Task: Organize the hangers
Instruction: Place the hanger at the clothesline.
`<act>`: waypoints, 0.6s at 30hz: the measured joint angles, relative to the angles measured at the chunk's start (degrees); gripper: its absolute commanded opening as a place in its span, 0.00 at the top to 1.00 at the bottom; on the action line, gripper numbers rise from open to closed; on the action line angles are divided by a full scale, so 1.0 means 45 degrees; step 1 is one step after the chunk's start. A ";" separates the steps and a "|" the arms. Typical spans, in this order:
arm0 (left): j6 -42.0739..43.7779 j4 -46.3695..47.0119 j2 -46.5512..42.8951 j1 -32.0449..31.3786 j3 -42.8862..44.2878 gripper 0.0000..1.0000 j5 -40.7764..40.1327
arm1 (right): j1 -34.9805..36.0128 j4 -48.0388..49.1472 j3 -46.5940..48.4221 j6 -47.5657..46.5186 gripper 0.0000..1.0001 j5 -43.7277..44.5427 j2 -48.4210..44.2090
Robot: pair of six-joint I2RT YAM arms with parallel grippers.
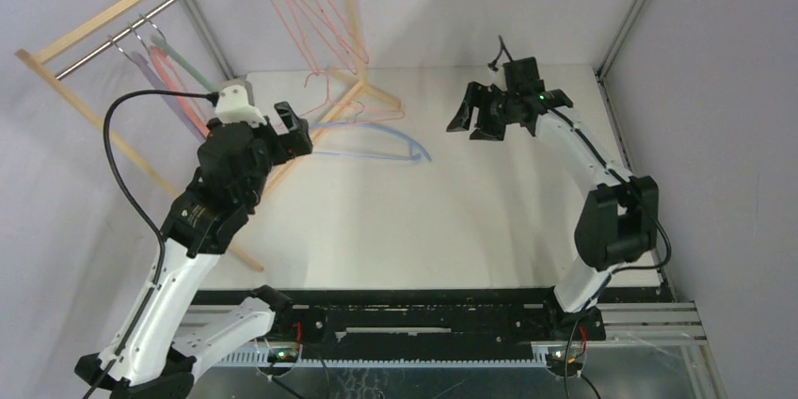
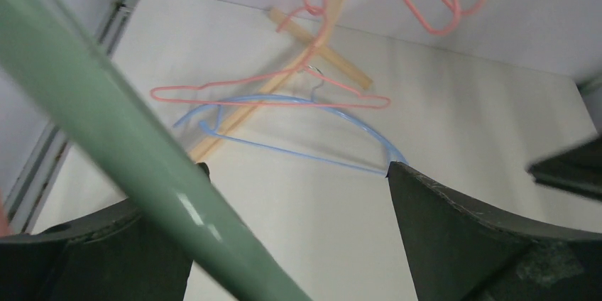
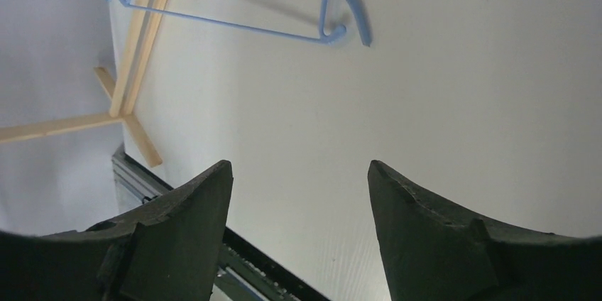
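A thick green hanger (image 2: 142, 159) slants across the left wrist view, close to the camera, between the wide-apart jaws beside my left fingertip and free of both. It hangs on the metal rod (image 1: 141, 18) beside a lilac hanger (image 1: 141, 65) and a pink one (image 1: 179, 93). My left gripper (image 1: 292, 128) (image 2: 297, 170) is open just right of them. A blue hanger (image 1: 376, 140) (image 2: 284, 148) (image 3: 234, 25) and a pink wire hanger (image 1: 348, 109) (image 2: 270, 95) lie on the table by the rack's foot. My right gripper (image 1: 475, 124) (image 3: 299, 166) hovers open and empty, right of the blue hanger.
The light wooden rack (image 1: 103, 18) stands diagonally at the back left, its foot (image 2: 319, 52) (image 3: 138, 52) crossing the table under the lying hangers. Several pink wire hangers (image 1: 311, 4) (image 2: 440, 3) hang at its far end. Grey walls close in the table.
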 measured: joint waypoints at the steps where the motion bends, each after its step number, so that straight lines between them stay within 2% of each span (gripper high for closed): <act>1: -0.0019 -0.0117 -0.0024 -0.0301 0.0000 0.00 -0.0029 | 0.0155 -0.0073 0.0325 -0.0209 0.23 0.0068 0.0340; 7: -0.0452 -0.0962 -0.0340 -0.1778 -0.0243 0.00 -0.0068 | 0.1127 0.0092 0.2006 -0.1049 0.25 0.0408 0.2565; 18: -0.1763 -0.2098 -0.2055 -0.2608 -0.2385 0.00 0.0044 | 0.2215 -0.0257 0.5289 -0.2273 0.25 0.1928 0.7009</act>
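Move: The right end of the blue hanger lies on the table about 10 cm ahead of the right gripper, 9 cm to its left and 18 cm below; a low-hanging pink hanger is roughly 12 cm ahead and 23 cm left, some 10 cm below. From the open left gripper that blue end is about 20 cm ahead, 23 cm right and 36 cm down, while the green hanger's lower end hangs close by, about 3 cm back, 2 cm left and 4 cm above. Bring the right gripper down about 11 cm while reaching left and forward some 8 cm each way, closing in over the blue hanger's right end, rolling and turning the wrist nearly 20 degrees so the fingers point more steeply down; keep them open and don't touch yet. Meanwhile draw the open left gripper down and back from under the green hanger, drifting a little right and tipping slightly down. ##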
